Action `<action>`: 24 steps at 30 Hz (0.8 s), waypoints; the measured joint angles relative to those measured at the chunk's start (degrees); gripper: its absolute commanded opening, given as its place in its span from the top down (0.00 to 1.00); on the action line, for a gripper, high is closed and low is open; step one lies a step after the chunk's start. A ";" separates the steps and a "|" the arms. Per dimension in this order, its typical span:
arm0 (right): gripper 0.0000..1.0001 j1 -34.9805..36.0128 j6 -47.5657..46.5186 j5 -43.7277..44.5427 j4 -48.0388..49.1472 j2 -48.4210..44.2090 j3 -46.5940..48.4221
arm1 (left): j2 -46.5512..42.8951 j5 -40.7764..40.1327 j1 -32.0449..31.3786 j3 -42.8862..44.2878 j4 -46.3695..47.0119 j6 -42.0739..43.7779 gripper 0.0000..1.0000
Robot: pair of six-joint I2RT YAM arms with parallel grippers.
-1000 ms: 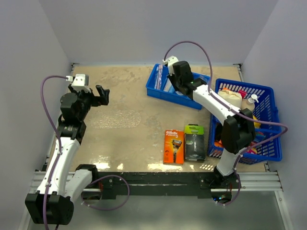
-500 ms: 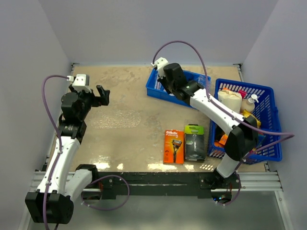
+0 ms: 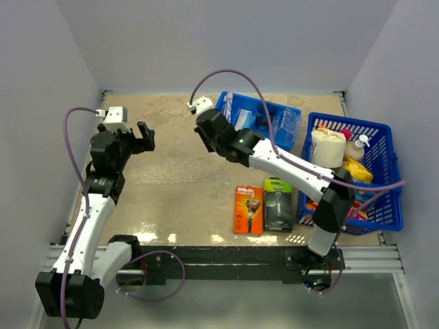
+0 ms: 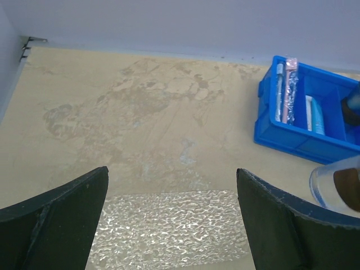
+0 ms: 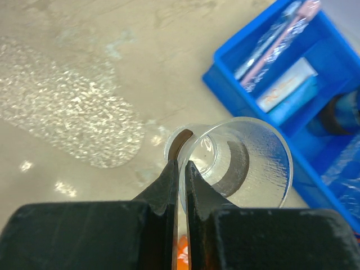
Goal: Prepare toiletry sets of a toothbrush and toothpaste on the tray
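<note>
My right gripper [image 5: 180, 163] is shut on the rim of a clear round cup [image 5: 242, 163], one finger inside and one outside. It holds the cup above the table between the blue bin [image 5: 315, 135] and the clear tray [image 5: 67, 107]. The same cup [image 4: 337, 188] shows at the right edge of the left wrist view. A toothbrush [image 5: 281, 39] and a toothpaste box [image 5: 284, 84] lie in the bin. My left gripper [image 4: 171, 171] hangs open over the tray [image 4: 169, 230], holding nothing. From above, the left gripper [image 3: 145, 135] is at the tray's [image 3: 167, 170] far left.
An orange razor pack [image 3: 249, 209] and a black-green one [image 3: 278, 203] lie near the front edge. A blue lattice basket [image 3: 357, 171] full of items stands at the right. A clear bag [image 3: 288, 123] sits at the blue bin's [image 3: 257, 123] right end.
My right arm has lifted out of the blue bin and swung left toward the tray with the cup. The left arm has not moved.
</note>
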 measured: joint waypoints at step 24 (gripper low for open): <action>1.00 8.66 13.88 3.89 -1.62 19.58 13.60 | -1.62 -17.57 -0.24 0.15 -5.53 -0.94 0.00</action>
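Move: The right hand holds a clear cup by its wall; the clear rippled tray lies about 15 cm to its left, 2 cm back and 17 cm below. The blue box is some 12 cm ahead and 19 cm right of that hand, the orange razor box roughly 20 cm back and 17 cm right. From the left hand the tray lies about 7 cm right, 2 cm back and 18 cm below. Right hand swings the pinched cup about 10 cm left and down towards the tray, then slightly up; left shifts left. ##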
